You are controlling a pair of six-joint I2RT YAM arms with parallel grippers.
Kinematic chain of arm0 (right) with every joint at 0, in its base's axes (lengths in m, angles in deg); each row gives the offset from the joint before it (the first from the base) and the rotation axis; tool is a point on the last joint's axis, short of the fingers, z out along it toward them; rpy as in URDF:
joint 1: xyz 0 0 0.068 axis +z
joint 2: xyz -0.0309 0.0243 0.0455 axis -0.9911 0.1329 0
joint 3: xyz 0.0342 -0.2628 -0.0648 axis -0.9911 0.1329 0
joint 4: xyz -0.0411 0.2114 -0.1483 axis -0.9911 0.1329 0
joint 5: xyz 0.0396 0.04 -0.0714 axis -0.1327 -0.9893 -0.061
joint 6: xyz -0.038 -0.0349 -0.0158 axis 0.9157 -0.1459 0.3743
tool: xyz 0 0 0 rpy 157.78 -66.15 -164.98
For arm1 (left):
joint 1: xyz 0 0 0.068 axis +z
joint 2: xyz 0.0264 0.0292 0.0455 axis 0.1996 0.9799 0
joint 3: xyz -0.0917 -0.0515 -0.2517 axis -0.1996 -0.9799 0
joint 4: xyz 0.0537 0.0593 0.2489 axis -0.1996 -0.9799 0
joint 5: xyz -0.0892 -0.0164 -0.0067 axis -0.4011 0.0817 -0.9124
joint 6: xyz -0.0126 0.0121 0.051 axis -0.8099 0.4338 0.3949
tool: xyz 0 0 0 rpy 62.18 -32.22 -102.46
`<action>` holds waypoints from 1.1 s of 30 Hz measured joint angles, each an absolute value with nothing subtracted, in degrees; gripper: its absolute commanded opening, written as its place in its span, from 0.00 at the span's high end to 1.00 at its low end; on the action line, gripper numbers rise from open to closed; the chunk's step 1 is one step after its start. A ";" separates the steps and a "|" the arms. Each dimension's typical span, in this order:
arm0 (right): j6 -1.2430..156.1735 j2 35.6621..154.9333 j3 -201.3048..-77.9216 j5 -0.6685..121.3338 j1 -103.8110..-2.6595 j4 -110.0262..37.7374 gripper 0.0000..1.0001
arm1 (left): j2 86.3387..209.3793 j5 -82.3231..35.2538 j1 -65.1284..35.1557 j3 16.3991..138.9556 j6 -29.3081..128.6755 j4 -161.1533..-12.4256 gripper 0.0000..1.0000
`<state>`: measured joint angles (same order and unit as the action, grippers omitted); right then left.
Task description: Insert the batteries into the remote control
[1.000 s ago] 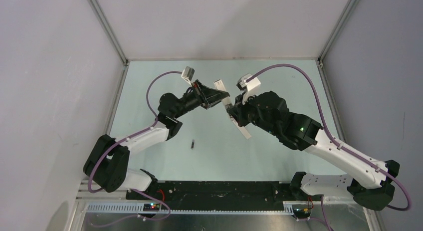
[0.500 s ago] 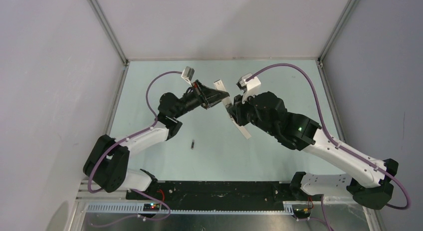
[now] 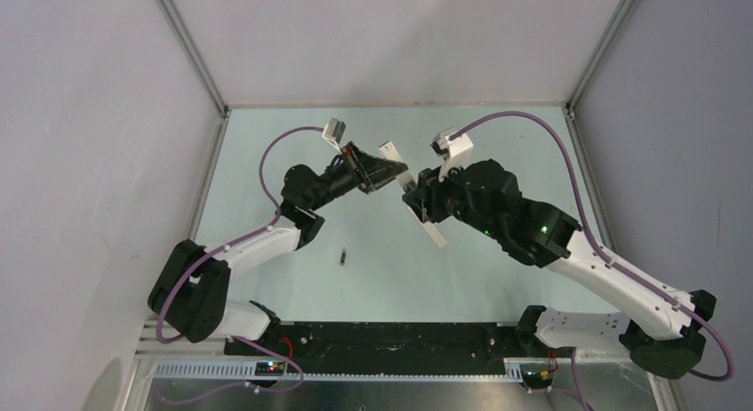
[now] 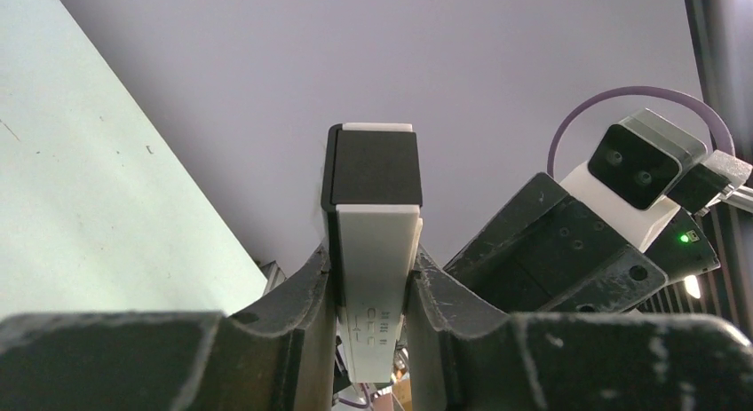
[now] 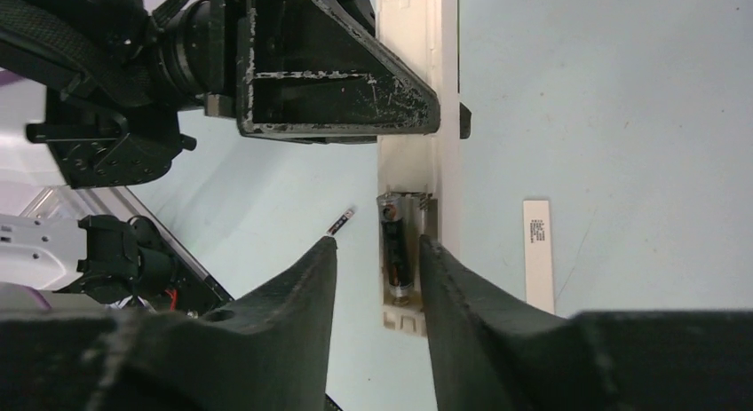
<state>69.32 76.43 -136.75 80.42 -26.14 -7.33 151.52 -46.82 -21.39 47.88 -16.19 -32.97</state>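
My left gripper (image 4: 371,256) is shut on the white remote control (image 4: 373,171) and holds it off the table, black end pointing away. Seen from the right wrist, the remote control (image 5: 416,176) has its back open, and one dark battery (image 5: 397,251) lies in the compartment near the remote's end. My right gripper (image 5: 377,244) is open, with a finger on each side of that end and nothing gripped. The other battery (image 3: 342,256) lies loose on the table, left of the grippers (image 5: 341,222). From above, both grippers meet mid-table (image 3: 391,174) (image 3: 413,200).
A thin white cover strip (image 5: 537,256) lies flat on the pale green table (image 3: 266,162), just right of the remote; it shows from above beside the right wrist (image 3: 435,233). Grey walls close in the back and sides. A black rail (image 3: 391,335) runs along the near edge.
My right gripper has opened from shut; the battery stays in the remote's compartment. The right wrist shifted slightly right. The left arm and remote have not moved.
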 measured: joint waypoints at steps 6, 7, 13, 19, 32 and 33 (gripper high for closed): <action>68.18 72.83 -136.88 79.92 -27.64 -6.96 0.43 | 151.52 -46.93 -21.48 47.88 -16.06 -33.10 1.00; 67.88 72.32 -137.06 79.83 -27.99 -6.94 0.42 | 151.52 -46.93 -21.48 47.88 -16.01 -33.15 1.00; 63.11 69.61 -137.76 80.38 -30.31 -6.24 0.13 | 151.52 -46.89 -21.48 47.88 -15.68 -33.17 1.00; 53.23 67.65 -137.74 83.42 -33.00 -3.40 0.02 | 151.39 -46.39 -21.48 47.88 -15.68 -33.43 1.00; 22.68 69.88 -130.70 82.87 -32.98 -3.20 0.00 | 149.92 -45.82 -21.48 47.88 -14.18 -33.96 1.00; 21.41 70.12 -130.52 82.48 -32.93 -3.42 0.01 | 149.82 -45.82 -21.48 47.88 -13.87 -34.09 1.00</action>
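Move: The loose battery on the table lies about 20 cm to the right hand's left, some 5 cm back and 30 cm below. Right at those fingertips is the inserted battery, in the remote control held by the left hand, whose middle is 4 cm ahead and 2 cm left, level. The cover lies on the table 4 cm ahead, 4 cm right and 30 cm down. From the left hand the loose battery is roughly 9 cm back, 19 cm left and 30 cm below. Backing off from the remote's battery compartment, the right hand swings about 6 cm right and 4 cm up while its part-open fingers spread wide, then curves back left some 3 cm and sinks 5 cm. Its wrist rolls roughly 50 degrees about the fingers, clockwise seen from behind the hand. The left hand stays, still pinching the remote. ##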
